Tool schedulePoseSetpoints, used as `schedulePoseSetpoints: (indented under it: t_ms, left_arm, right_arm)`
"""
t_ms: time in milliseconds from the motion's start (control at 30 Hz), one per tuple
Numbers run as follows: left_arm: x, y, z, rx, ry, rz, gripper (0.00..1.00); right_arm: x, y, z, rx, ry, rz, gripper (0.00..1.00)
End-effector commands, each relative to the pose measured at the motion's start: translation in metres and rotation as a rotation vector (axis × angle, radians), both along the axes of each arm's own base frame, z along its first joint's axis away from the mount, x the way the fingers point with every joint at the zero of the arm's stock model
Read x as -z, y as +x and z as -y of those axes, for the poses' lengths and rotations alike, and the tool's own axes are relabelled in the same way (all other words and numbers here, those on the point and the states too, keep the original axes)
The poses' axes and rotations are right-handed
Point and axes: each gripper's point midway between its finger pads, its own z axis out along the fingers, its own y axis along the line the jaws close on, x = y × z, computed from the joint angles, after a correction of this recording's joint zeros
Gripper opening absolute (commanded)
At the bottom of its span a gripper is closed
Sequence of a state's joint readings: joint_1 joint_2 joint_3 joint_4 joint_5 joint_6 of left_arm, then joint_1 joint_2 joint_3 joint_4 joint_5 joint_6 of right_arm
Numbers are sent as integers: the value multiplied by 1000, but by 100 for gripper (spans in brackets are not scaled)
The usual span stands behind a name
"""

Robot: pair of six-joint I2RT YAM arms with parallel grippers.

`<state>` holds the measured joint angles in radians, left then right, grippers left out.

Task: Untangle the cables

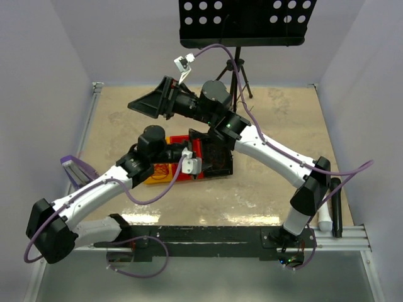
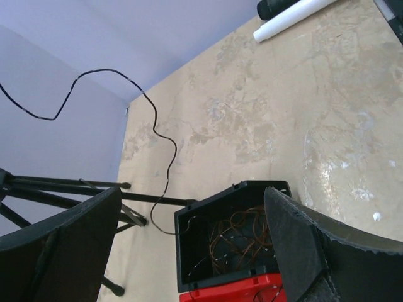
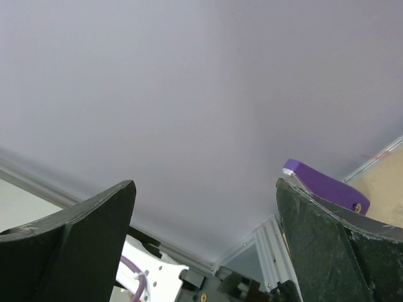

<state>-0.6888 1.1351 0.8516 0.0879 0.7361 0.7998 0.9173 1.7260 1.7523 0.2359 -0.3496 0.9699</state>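
Note:
A tangle of thin brown and dark cables (image 2: 242, 236) lies inside the open black half of a box (image 2: 189, 251), whose red half (image 2: 233, 292) shows at the bottom edge. One thin black cable (image 2: 157, 126) runs out of the box and up through the air. In the top view the box (image 1: 214, 157) sits mid-table, with more cables in an orange-yellow bin (image 1: 158, 170) beside it. My left gripper (image 2: 193, 192) hovers over the box, open and empty. My right gripper (image 1: 143, 106) is raised at the back left, pointing at the wall, and is open and empty in its wrist view (image 3: 206, 182).
A black music stand (image 1: 245, 22) on a tripod (image 2: 63, 189) stands at the back. A white roll (image 1: 325, 217) lies by the right arm's base. A purple object (image 1: 75, 168) sits at the left edge. Lilac walls enclose the table.

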Motion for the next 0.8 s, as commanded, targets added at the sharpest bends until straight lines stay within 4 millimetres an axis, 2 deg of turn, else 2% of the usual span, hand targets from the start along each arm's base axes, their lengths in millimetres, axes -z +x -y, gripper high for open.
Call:
schedulePoseSetpoints:
  t_ms: [0,133,167,267,367,633,700,767]
  left_arm:
    - [-26,16,20,-124,-159,-57,100]
    - [-32,30,44,-223,-259,-208,100]
    - [-29,33,49,-240,-272,-246,100]
    - [-13,25,61,-232,-256,-292,100]
    - [-11,34,67,-298,-287,-404,100]
    - [-45,48,88,-300,-394,-410,100]
    - [-47,46,93,-269,-397,-406,100]
    - [-46,33,100,-202,-378,-420,100]
  right_arm:
    - [-48,-19,23,-23,103,39,99]
    - [-62,-28,33,-38,171,17,98]
    - [-63,-29,34,-43,179,7,98]
    - [-66,-32,39,-44,202,-4,98]
    - [-68,-37,42,-62,219,-10,98]
    - [-70,-53,43,-132,284,-49,97]
    - [-68,-54,40,-136,285,-53,97]
    - [-67,-54,39,-143,287,-56,97]
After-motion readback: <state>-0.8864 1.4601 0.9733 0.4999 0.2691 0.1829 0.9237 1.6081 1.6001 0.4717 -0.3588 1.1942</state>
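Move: The loose black cable springs up out of the black bin; its free part arches roughly 18 cm ahead of the left hand, 12 cm to its right and 8 cm below. The black bin is about 12 cm ahead, 4 cm right and 24 cm down, the red bin about as far ahead and 7 cm left. From the right hand, the cable lies some 16 cm ahead, 33 cm right and 30 cm below. The empty left hand, fingers wide open, reaches about 9 cm to the right and 5 cm forward towards the loose cable above the black bin, dipping some 3 cm on the way and rising back to about its starting height, while the wrist rolls and swings the fingertips forward and a little up, some 30 degrees in all. The right hand, also open and empty, lifts about 5 cm and draws back and to the right by 3 to 4 cm each, its fingertips tipping up about 10 degrees. ##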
